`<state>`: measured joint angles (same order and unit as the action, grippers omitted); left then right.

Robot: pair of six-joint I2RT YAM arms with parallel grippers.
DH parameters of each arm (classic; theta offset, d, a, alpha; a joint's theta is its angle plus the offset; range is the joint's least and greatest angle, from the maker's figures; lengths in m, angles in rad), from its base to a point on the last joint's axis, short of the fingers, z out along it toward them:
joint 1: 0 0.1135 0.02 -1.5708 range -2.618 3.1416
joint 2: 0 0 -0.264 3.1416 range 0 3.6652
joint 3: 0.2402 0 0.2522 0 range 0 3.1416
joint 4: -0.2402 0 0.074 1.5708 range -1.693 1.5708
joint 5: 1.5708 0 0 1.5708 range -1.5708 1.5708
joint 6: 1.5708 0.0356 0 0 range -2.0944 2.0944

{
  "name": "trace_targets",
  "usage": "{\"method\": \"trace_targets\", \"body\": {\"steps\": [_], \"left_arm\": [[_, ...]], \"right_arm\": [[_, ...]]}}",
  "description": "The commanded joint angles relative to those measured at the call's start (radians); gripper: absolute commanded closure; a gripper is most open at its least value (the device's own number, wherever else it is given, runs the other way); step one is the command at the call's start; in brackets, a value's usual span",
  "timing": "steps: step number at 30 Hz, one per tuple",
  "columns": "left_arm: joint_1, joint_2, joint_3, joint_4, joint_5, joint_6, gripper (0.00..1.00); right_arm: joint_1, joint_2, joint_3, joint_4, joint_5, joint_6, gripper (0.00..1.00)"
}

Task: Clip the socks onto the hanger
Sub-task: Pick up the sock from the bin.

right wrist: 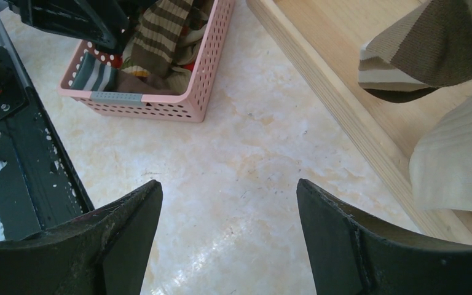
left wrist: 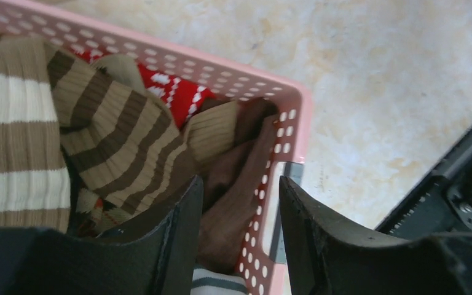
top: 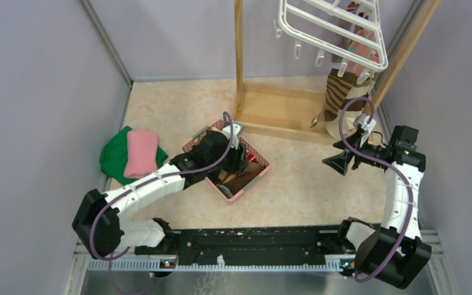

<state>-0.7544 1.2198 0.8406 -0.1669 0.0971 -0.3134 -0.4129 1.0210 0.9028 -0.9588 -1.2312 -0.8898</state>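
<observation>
The white hanger (top: 335, 27) hangs at the back right with a brown-and-cream striped sock (top: 339, 98) clipped under it. More socks lie in the pink basket (top: 259, 161): striped ones (left wrist: 117, 135), a red patterned one (left wrist: 181, 92) and a plain brown one (left wrist: 236, 184). My left gripper (left wrist: 239, 206) is above the middle of the basket and stands open. Both fingers are still above the socks, with nothing between them. My right gripper (right wrist: 228, 190) hovers open over bare floor, holding nothing.
The wooden stand's base beam (right wrist: 344, 92) runs just behind my right gripper, with the striped sock's toe (right wrist: 430, 49) and a cream sock (right wrist: 461, 160) hanging over it. Folded green (top: 114, 161) and pink (top: 141, 152) cloths lie at the left wall.
</observation>
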Motion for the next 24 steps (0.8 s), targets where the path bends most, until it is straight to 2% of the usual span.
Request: {"method": "trace_targets", "body": {"steps": [1, 9, 13, 16, 19, 24], "left_arm": [[-0.031, 0.049, -0.008, -0.036, -0.250, -0.084, 0.45], [-0.056, 0.111, -0.002, -0.080, -0.410, -0.169, 0.46], [-0.057, 0.198, 0.017, -0.095, -0.446, -0.204, 0.48], [-0.057, 0.265, 0.057, -0.125, -0.483, -0.230, 0.57], [-0.056, 0.302, 0.100, -0.147, -0.470, -0.220, 0.75], [-0.057, 0.250, 0.128, -0.159, -0.401, -0.172, 0.87]], "right_arm": [[0.008, -0.021, 0.019, 0.006, -0.024, -0.018, 0.20], [0.009, -0.019, 0.020, 0.007, -0.025, -0.018, 0.20], [0.008, -0.021, 0.019, 0.006, -0.025, -0.018, 0.20], [0.008, -0.022, 0.019, 0.008, -0.024, -0.018, 0.20], [0.008, -0.023, 0.019, 0.008, -0.023, -0.018, 0.20], [0.009, -0.021, 0.021, 0.006, -0.019, -0.018, 0.20]]}}
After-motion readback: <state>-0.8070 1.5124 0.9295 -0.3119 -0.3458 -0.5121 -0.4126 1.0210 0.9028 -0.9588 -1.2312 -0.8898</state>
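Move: The left hand hangs open over the right part of the bin. The brown sock with beige stripes has its middle about 5 cm ahead of the hand, 5 cm to its left and 9 cm below. The white-and-brown sock lies some 5 cm farther left of that and a little higher; the red sock is about 6 cm straight ahead of the hand, and the plain brown sock is almost straight under it. From the right hand, the striped sock is roughly 31 cm left, 4 cm ahead and 14 cm lower. Down into the bin, some 9 cm, goes the left hand, drifting about 3 to 4 cm forward and left towards the brown-and-beige striped sock while it turns some 30 degrees, mostly counter-clockwise with its left side rising. Near the bottom the half-open fingers close and pinch a fold of that sock, and the hand only just starts back up. ##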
